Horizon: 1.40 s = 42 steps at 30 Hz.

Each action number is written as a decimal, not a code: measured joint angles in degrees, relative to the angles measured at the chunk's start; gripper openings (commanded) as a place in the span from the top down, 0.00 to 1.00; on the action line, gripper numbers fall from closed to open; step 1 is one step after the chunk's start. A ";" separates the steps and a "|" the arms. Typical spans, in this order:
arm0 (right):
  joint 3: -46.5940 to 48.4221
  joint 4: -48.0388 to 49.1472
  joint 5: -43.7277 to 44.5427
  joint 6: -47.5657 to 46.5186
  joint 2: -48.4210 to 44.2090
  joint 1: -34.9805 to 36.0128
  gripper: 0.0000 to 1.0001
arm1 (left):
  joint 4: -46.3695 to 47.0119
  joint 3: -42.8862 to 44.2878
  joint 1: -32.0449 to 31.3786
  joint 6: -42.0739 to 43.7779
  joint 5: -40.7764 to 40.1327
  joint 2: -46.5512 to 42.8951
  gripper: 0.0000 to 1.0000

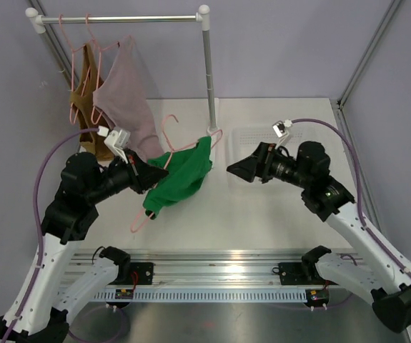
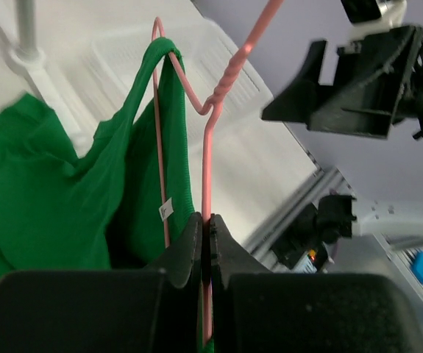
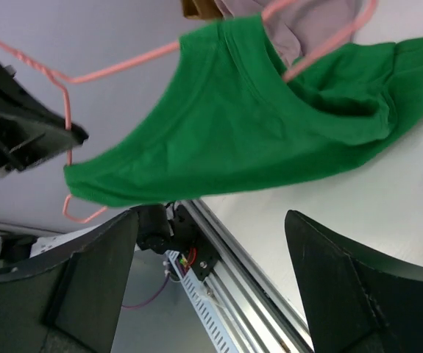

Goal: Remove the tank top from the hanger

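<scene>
The green tank top (image 1: 180,179) hangs on a pink wire hanger (image 1: 168,128), held up over the table's middle. My left gripper (image 1: 155,174) is shut on the hanger wire; the left wrist view shows the wire (image 2: 206,147) pinched between the closed fingertips (image 2: 207,224), with the green top (image 2: 64,184) draped to their left. My right gripper (image 1: 235,170) stands open just right of the garment and points at it. In the right wrist view the tank top (image 3: 233,125) spreads across the upper frame, beyond the open right gripper (image 3: 210,220), which holds nothing.
A clothes rack (image 1: 119,19) stands at the back left with a brown garment (image 1: 83,93) and a mauve one (image 1: 123,100) on pink hangers. Its right post (image 1: 209,71) rises behind the green top. A clear tray (image 1: 255,139) lies behind the right gripper.
</scene>
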 measured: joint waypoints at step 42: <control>13.77 6.40 41.83 -11.30 27.06 23.87 0.80 | 10.97 -18.91 -1.81 -13.05 1.73 -12.02 1.00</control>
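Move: The tank top's robot-right shoulder, on the pink hanger held by the left hand, is the right hand's mark: about 9 cm ahead of it, 11 cm left and nearly level. The hanger's neck is some 19 cm left of the right hand and 5 cm ahead. The rack's white foot stands roughly 13 cm left, 25 cm ahead and 30 cm below. From the left hand that shoulder lies about 9 cm ahead and 11 cm right. Leftwards about 10 cm and some 5 cm down, then forward, the right hand comes wide open to the green top's near shoulder, rolling and turning slightly clockwise; after a brief pause it eases farther forward and closes most of the way around the cloth there. The left hand keeps its pinch on the hanger's arm by the neck, sinking and drawing back a little, then holding it there. ##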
